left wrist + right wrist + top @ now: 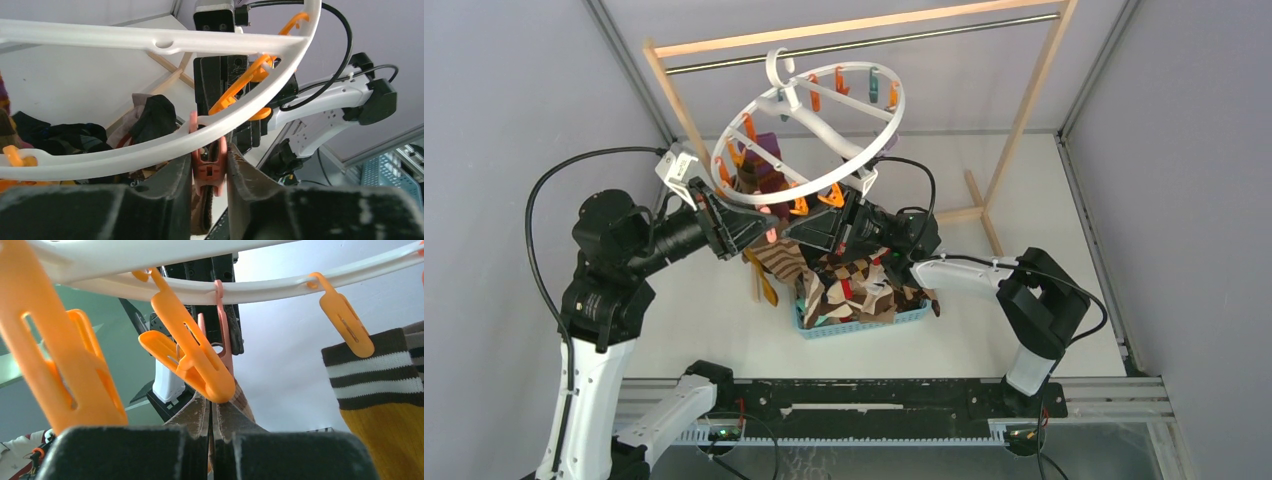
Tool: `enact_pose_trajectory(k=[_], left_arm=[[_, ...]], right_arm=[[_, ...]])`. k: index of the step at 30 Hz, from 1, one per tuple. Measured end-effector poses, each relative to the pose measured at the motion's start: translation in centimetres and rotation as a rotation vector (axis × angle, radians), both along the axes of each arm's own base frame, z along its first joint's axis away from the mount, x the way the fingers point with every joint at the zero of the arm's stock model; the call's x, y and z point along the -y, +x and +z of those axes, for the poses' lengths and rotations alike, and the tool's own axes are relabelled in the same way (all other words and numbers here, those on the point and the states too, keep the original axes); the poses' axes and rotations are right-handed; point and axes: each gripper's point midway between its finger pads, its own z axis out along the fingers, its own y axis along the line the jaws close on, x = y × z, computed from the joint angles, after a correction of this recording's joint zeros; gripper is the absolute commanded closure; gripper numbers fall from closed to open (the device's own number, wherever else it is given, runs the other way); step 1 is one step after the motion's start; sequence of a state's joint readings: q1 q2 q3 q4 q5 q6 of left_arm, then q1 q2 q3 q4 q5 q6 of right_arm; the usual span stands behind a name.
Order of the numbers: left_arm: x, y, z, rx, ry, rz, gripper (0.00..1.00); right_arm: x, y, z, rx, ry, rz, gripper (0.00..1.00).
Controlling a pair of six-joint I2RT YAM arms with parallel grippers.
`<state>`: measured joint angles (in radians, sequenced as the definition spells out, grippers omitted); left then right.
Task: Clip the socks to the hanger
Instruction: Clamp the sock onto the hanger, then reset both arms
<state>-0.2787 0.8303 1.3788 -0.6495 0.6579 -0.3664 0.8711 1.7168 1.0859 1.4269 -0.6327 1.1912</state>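
Note:
The white ring hanger point(900, 105) hangs tilted from the rack's rod, with orange, teal and pink clothespins. My left gripper point(762, 230) is under its near rim, opening around a pink clothespin point(210, 167). My right gripper point(794, 232) faces it, shut on a brown patterned sock point(776, 260) whose edge rises between its fingers point(239, 399) towards the pin. In the left wrist view sock fabric point(204, 212) hangs just below the pin. More socks point(854, 285) fill the basket. A mustard striped sock point(385, 405) and dark socks point(764, 160) hang clipped.
The light-blue basket point(864, 325) stands on the white table below the grippers. The wooden rack point(1024, 110) with its metal rod point(864, 42) spans the back. An open orange clothespin point(192, 357) hangs right in front of my right fingers. Grey walls close in both sides.

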Motion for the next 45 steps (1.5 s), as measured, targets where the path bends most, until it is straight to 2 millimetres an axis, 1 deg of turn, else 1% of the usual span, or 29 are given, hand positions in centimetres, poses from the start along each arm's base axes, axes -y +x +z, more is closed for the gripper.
enact_pose_trajectory(k=[1,2,4,6,7,8,10,11,13,14,15,17,19,22,24,26,27,28,30,31,32,35,36,38,41,43,45], left_arm=[[0.0,0.0,0.0,0.005,0.002,0.000,0.55],[0.0,0.0,0.1,0.010,0.003,-0.001,0.49],[-0.1,-0.1,0.0,0.012,0.007,0.003,0.41],[-0.3,-0.3,-0.1,0.009,0.011,0.010,0.35],[-0.4,-0.3,-0.2,0.009,0.015,0.017,0.30],[-0.5,-0.3,-0.3,0.006,0.020,0.022,0.23],[-0.6,-0.4,-0.6,-0.005,0.031,0.027,0.06],[-0.7,-0.4,-0.8,-0.016,0.039,0.032,0.01],[-1.0,-0.5,-1.1,-0.029,0.062,0.041,0.00],[-1.1,-0.5,-1.1,-0.034,0.073,0.045,0.00],[-1.2,-0.6,-1.1,-0.035,0.085,0.047,0.00],[-1.7,-0.8,-1.1,-0.036,0.115,0.061,0.00],[-2.3,-1.1,-1.2,-0.035,0.152,0.082,0.00],[-3.7,-1.2,-2.0,-0.037,0.223,0.134,0.00],[-5.1,-0.9,-3.1,-0.052,0.281,0.189,0.00],[-6.6,-0.4,-4.3,-0.069,0.340,0.252,0.00],[-7.5,0.0,-4.8,-0.072,0.370,0.288,0.00],[-8.5,0.5,-5.4,-0.075,0.399,0.332,0.00],[-10.5,1.4,-6.8,-0.091,0.445,0.412,0.00],[-11.0,1.7,-7.6,-0.099,0.468,0.428,0.00],[-12.8,2.4,-8.6,-0.126,0.485,0.501,0.00],[-16.0,4.4,-11.5,-0.183,0.518,0.621,0.00],[-17.3,5.3,-12.9,-0.204,0.522,0.671,0.00],[-19.4,6.6,-15.3,-0.242,0.535,0.743,0.00],[-21.6,8.4,-19.8,-0.275,0.561,0.814,0.00],[-22.5,9.5,-23.3,-0.280,0.574,0.845,0.00],[-23.1,10.1,-26.3,-0.288,0.575,0.873,0.00]], right_arm=[[0.0,0.0,0.0,0.000,0.000,0.000,0.98],[0.0,0.0,0.0,0.000,0.000,-0.001,0.94],[0.0,0.1,0.0,-0.002,0.002,-0.005,0.89],[-0.1,0.2,0.0,0.000,0.000,-0.011,0.79],[-0.1,0.3,-0.1,0.000,-0.003,-0.017,0.73],[-0.3,0.5,-0.2,-0.003,-0.010,-0.026,0.67],[-0.5,0.9,-0.5,-0.013,-0.027,-0.045,0.49],[-0.6,1.1,-0.6,-0.016,-0.039,-0.057,0.40],[-0.6,1.5,-0.7,-0.024,-0.065,-0.086,0.23],[-0.5,1.6,-0.7,-0.029,-0.074,-0.096,0.08],[-0.2,1.6,-0.9,-0.031,-0.085,-0.112,0.01],[0.4,1.9,-1.3,-0.043,-0.106,-0.139,0.00],[1.3,2.1,-2.3,-0.057,-0.138,-0.174,0.00],[2.9,2.4,-5.1,-0.090,-0.227,-0.227,0.00],[3.9,2.6,-7.1,-0.108,-0.314,-0.273,0.00],[4.9,2.7,-9.2,-0.121,-0.417,-0.333,0.00],[5.7,2.7,-10.2,-0.122,-0.474,-0.379,0.00],[6.4,2.8,-10.7,-0.121,-0.507,-0.412,0.00],[8.5,3.2,-11.9,-0.129,-0.583,-0.514,0.00],[10.1,3.6,-12.5,-0.137,-0.622,-0.582,0.00],[11.8,4.2,-12.9,-0.151,-0.651,-0.659,0.00],[18.5,6.6,-14.0,-0.220,-0.705,-0.955,0.00],[21.0,7.5,-14.3,-0.247,-0.707,-1.067,0.00],[25.5,8.8,-15.3,-0.288,-0.714,-1.273,0.00],[31.9,10.2,-17.7,-0.304,-0.756,-1.583,0.00],[35.1,10.9,-19.9,-0.304,-0.833,-1.732,0.00],[38.1,11.4,-22.5,-0.326,-0.933,-1.851,0.00]])
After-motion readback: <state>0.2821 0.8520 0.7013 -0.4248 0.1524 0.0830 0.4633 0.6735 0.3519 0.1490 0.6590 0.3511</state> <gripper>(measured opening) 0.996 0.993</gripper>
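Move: The pink clip sits right between the left fingers, with the hanger's rim about 3 cm above it. One orange clip hangs some 5 cm to the left hand's right and 3 cm farther out, another about 10 cm right and 5 cm out. From the right hand, closed at the striped brown sock, the pink clip lies roughly 3 cm left, 1 cm ahead and 2 cm up. Open the left gripper wide to free the pink clip, then sweep that hand down and left, finally forward, about 35 cm in all, turning it counter-clockwise. Open the right gripper off the striped sock while easing forward, then swing it far right, some 38 cm, while dropping about 22 cm and turning strongly clockwise, both away from the hanger. ##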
